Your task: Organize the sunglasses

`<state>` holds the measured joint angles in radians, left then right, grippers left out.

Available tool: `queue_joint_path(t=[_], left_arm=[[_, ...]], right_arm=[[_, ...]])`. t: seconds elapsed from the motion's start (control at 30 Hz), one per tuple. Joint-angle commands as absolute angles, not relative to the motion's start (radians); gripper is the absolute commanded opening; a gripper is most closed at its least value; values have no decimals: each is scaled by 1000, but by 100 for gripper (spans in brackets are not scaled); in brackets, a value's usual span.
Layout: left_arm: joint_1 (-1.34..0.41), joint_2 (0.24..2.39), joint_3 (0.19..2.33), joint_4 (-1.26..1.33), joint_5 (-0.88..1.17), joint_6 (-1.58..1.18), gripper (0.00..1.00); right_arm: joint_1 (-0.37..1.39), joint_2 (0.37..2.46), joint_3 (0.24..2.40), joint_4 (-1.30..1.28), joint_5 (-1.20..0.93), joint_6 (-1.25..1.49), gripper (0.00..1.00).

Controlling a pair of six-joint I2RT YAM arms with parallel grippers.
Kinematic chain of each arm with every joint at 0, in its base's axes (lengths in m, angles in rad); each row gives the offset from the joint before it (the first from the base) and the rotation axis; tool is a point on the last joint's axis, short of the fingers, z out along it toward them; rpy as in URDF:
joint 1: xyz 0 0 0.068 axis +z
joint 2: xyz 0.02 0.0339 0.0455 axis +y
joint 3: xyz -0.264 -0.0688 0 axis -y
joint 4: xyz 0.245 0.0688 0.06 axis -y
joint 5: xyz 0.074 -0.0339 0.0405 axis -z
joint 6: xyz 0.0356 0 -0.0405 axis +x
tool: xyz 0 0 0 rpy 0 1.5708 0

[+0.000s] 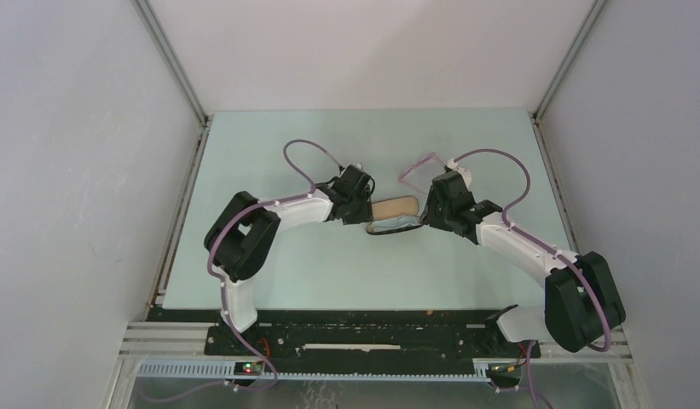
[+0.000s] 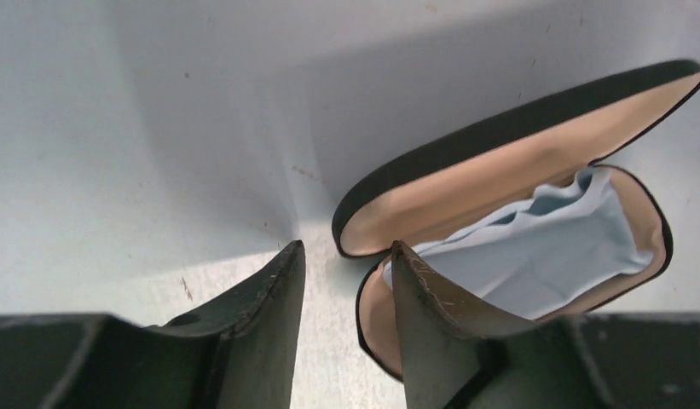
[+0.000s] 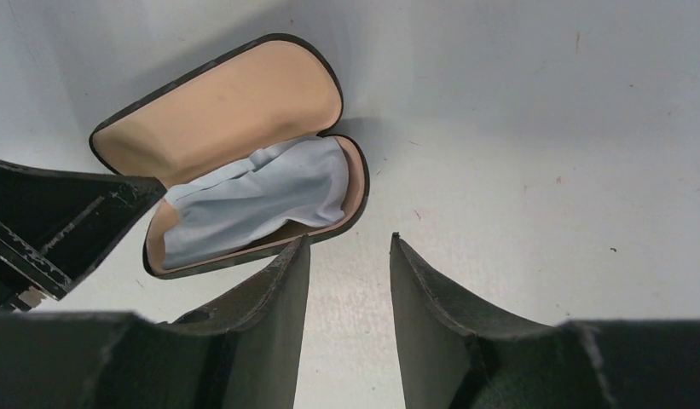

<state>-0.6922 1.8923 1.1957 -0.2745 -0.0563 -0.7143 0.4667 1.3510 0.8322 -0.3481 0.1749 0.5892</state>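
Note:
The black case [image 1: 394, 207] lies open mid-table, tan lining up, with a light blue cloth [image 1: 396, 225] in its lower half. A thin pink frame, the sunglasses [image 1: 416, 166], shows on the table just behind my right wrist, partly hidden by it. My left gripper [image 1: 364, 210] is at the case's left end and stands open; in the left wrist view its fingers [image 2: 282, 281] have part of the case's end between them, and one overlaps the case [image 2: 500, 162] and cloth [image 2: 542, 247]. My right gripper [image 1: 429, 214] is open and empty at the case's right end, beside the case [image 3: 235, 102] and cloth [image 3: 252, 200].
White walls enclose the pale green table [image 1: 329, 264] on the left, right and back. Both arms arch inward from their bases at the near edge. My left gripper's finger [image 3: 65, 221] shows at the left of the right wrist view.

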Motion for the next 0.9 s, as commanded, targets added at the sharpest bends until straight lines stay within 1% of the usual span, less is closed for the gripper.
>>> queue_joint_path(t=[0.0, 0.17, 0.27, 0.4, 0.53, 0.6, 0.87], left_arm=[[-687, 1936, 1259, -236, -100, -696, 46], [-686, 1947, 1262, -212, -92, -700, 40], [-686, 1943, 1271, -219, -105, -696, 35], [-685, 1925, 1274, -247, -138, -684, 21], [-682, 1879, 1254, -268, -180, -663, 5], [-674, 1852, 1238, -276, -204, -652, 0], [-580, 1748, 1138, -288, -210, -589, 0]], right_arm=[[451, 1309, 825, -357, 190, 585, 48], [450, 1304, 824, -362, 186, 583, 48], [449, 1302, 824, -363, 185, 584, 48], [449, 1301, 824, -364, 181, 588, 47], [449, 1304, 824, -359, 169, 591, 47], [449, 1302, 824, -358, 166, 591, 47], [413, 1283, 824, -353, 162, 582, 47]])
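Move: The open glasses case has its middle about 7 cm right of the left hand and 2 cm ahead, a little lower; its left end sits at the half-open fingers. The blue cloth inside lies about 8 cm to the right, level fore-and-aft, and the pink-edged pouch roughly 14 cm ahead and 17 cm right. From the waiting right hand, the case's middle is some 9 cm left, 3 cm ahead and 7 cm below. Edging forward, the left hand pinches the case's left end, then draws it left and up about 3 cm. ##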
